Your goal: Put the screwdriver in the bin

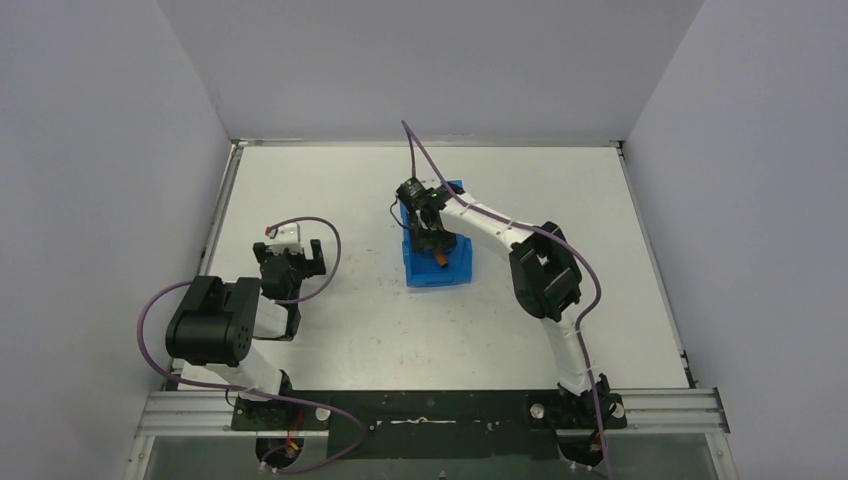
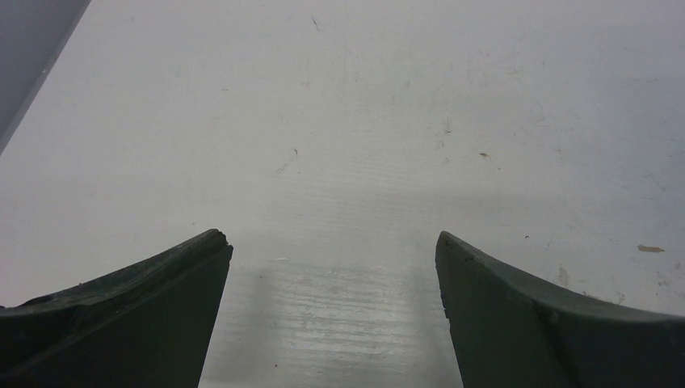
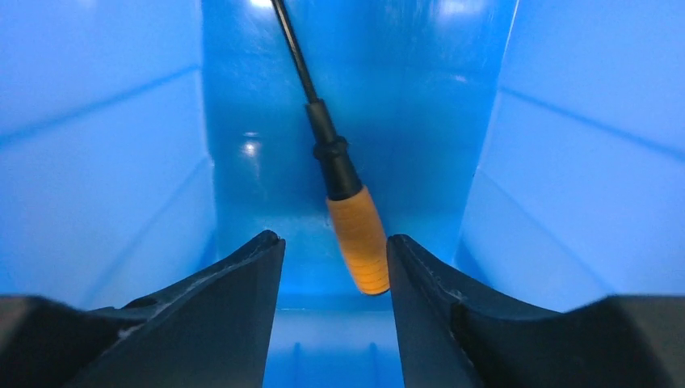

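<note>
The blue bin (image 1: 452, 272) sits mid-table, and my right gripper (image 1: 430, 238) reaches down into it. In the right wrist view the blue bin walls (image 3: 105, 162) surround the gripper (image 3: 334, 241), which is open. The screwdriver (image 3: 358, 238) lies between the jaws, its orange handle against the right finger and clear of the left one, its black shaft pointing away along the bin floor. From above, a bit of the orange handle (image 1: 441, 262) shows inside the bin. My left gripper (image 1: 300, 258) hangs open over bare table (image 2: 347, 121), holding nothing.
The white table (image 1: 330, 340) is walled on the left, back and right. A purple cable loops over each arm. The left arm is folded near the table's front left, well apart from the bin.
</note>
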Controlling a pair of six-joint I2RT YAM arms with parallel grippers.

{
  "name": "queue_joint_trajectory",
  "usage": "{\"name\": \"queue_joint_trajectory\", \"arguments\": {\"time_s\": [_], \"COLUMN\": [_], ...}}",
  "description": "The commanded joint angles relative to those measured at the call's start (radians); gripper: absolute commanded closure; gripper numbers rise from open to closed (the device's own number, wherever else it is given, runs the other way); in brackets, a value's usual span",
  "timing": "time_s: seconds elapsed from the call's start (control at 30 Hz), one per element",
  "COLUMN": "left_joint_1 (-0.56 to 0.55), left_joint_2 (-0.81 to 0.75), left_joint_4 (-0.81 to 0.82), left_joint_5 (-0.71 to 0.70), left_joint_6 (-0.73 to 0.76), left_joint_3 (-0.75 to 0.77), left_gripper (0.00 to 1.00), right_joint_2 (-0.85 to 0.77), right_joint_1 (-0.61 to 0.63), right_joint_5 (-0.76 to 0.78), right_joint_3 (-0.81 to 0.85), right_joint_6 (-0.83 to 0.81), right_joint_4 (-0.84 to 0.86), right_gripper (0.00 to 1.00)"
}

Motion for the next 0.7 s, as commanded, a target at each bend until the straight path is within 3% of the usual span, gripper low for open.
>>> {"name": "queue_joint_trajectory", "arguments": {"time_s": [0.0, 0.17, 0.33, 0.37, 0.4, 0.67], "left_joint_1": [0.002, 0.002, 0.002, 0.002, 0.002, 0.004], "left_joint_2": [-0.001, -0.002, -0.003, -0.003, -0.003, 0.000], "left_joint_4": [0.056, 0.057, 0.056, 0.055, 0.055, 0.057], "left_joint_5": [-0.004, -0.004, -0.004, -0.004, -0.004, -0.002], "left_joint_6": [-0.006, -0.007, -0.006, -0.006, -0.006, -0.004], "left_joint_3": [0.018, 0.018, 0.018, 0.018, 0.018, 0.017], "left_gripper": [0.03, 0.03, 0.03, 0.03, 0.03, 0.03], "right_joint_2": [-0.049, -0.133, -0.311, -0.362, -0.416, -0.911], "right_joint_1": [-0.005, -0.011, -0.063, -0.083, -0.106, -0.376], "right_joint_5": [0.049, 0.092, 0.100, 0.095, 0.089, 0.138], "right_joint_3": [0.126, 0.219, 0.157, 0.109, 0.047, -0.656], "right_joint_6": [0.011, 0.003, -0.009, -0.014, -0.025, -0.094], "right_joint_4": [-0.049, -0.120, -0.061, -0.026, 0.018, 0.503], "right_gripper": [0.48, 0.40, 0.08, 0.01, 0.00, 0.00]}}
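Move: Down inside the bin, the screwdriver lies with its middle about 3 cm ahead of the right hand, straight in line with it and roughly 2 cm lower, the orange handle just by the fingertips. The bin's middle is some 4 cm ahead of this hand and about level sideways, its right wall about 8 cm to the right and 4 cm ahead. From the left hand the screwdriver is about 35 cm to the right and 1 cm ahead, a little lower. Rising out of the bin, the already half-open right hand leaves the screwdriver and opens its fingers fully on the way. It first climbs almost straight up with a slight reach forward, then sweeps fast to the right over the bin's right side while still climbing, some 21 cm up and 15 cm right in all, its downward fingers tilting some 30 degrees to point more forward. ##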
